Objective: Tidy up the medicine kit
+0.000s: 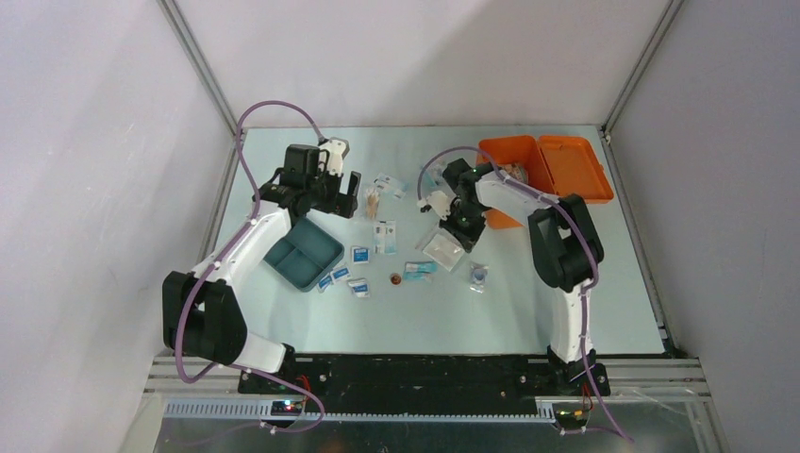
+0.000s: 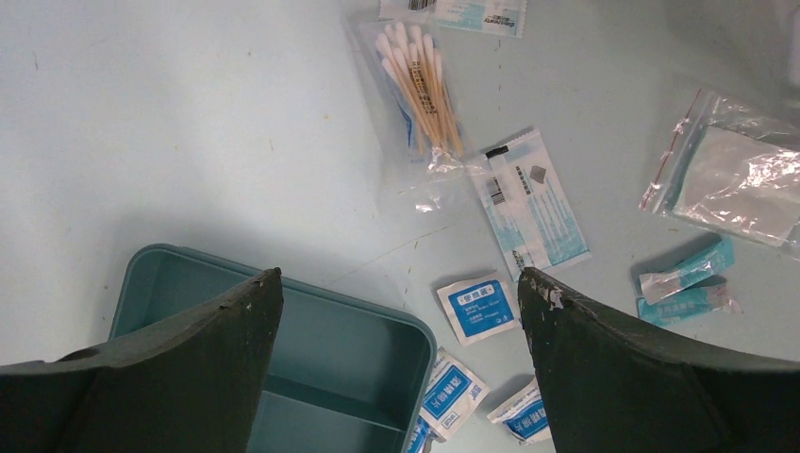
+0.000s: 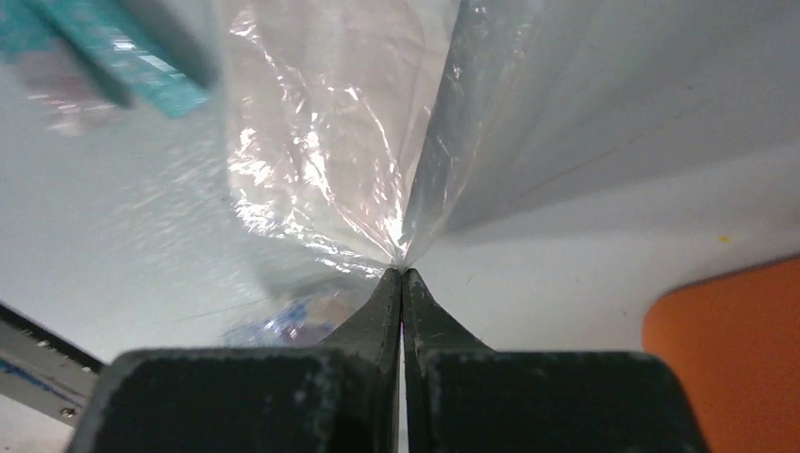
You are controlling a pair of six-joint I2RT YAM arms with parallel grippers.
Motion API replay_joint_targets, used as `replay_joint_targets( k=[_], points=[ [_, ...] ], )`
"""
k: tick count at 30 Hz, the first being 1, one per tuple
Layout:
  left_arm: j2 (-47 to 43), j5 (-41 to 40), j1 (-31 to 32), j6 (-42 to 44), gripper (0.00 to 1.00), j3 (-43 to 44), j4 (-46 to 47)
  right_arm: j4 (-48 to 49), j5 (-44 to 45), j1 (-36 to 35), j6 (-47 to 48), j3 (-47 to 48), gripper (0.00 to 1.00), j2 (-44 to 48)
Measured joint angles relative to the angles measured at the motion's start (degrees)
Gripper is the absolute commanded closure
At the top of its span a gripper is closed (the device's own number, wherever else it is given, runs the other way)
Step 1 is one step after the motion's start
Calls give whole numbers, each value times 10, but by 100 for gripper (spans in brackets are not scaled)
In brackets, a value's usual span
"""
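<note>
The medicine kit (image 1: pixel 528 162), an orange box with its lid open, stands at the back right; its edge (image 3: pixel 736 349) shows in the right wrist view. My right gripper (image 3: pixel 403 272) is shut on the corner of a clear plastic zip bag (image 3: pixel 321 142), just left of the kit (image 1: pixel 451 229). That bag (image 1: pixel 442 250) is being lifted off the table. My left gripper (image 2: pixel 398 283) is open and holds nothing. It hovers over the corner of the teal divided tray (image 2: pixel 415 330), also seen left of centre (image 1: pixel 302 253) from above.
A bag of cotton swabs (image 2: pixel 420 85), a long white-blue packet (image 2: pixel 533 203), blue-white sachets (image 2: pixel 479 307) and teal tubes (image 2: pixel 684 283) lie scattered mid-table. A small brown item (image 1: pixel 395 278) and another small bag (image 1: pixel 478 276) lie nearer the front.
</note>
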State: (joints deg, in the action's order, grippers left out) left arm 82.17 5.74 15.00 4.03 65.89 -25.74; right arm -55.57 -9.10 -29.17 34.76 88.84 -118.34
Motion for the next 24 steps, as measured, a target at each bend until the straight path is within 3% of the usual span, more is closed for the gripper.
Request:
replay_joint_targets(
  k=[12, 24],
  points=[
    [1, 0, 0, 0, 1, 0, 0, -13, -89, 32, 78, 120, 100, 186],
    [16, 1, 0, -1, 1, 1, 0, -48, -70, 148, 115, 334, 100, 128]
  ],
)
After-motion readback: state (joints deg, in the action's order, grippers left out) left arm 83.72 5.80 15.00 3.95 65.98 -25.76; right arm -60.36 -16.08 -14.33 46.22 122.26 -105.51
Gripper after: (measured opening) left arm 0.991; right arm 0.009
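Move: The right hand already pinches the corner of the clear bag with the white pad, low over the table. The open orange box it is going to stands about 14 cm ahead and 11 cm to its right, its middle some 4 cm higher. A small clear bag lies around 19 cm ahead and 5 cm left, and the box's open lid about 15 cm ahead and 23 cm right. From the left hand the box is roughly 9 cm ahead, 42 cm right and 10 cm lower. Up first and fast, the right hand carries the pinched bag some 28 cm high and about 12 cm forward towards the orange box, drifting slightly left early on, then swinging right. The wrist tilts roughly 40 degrees so the downward fingers swing forward, and they stay shut on the bag. ##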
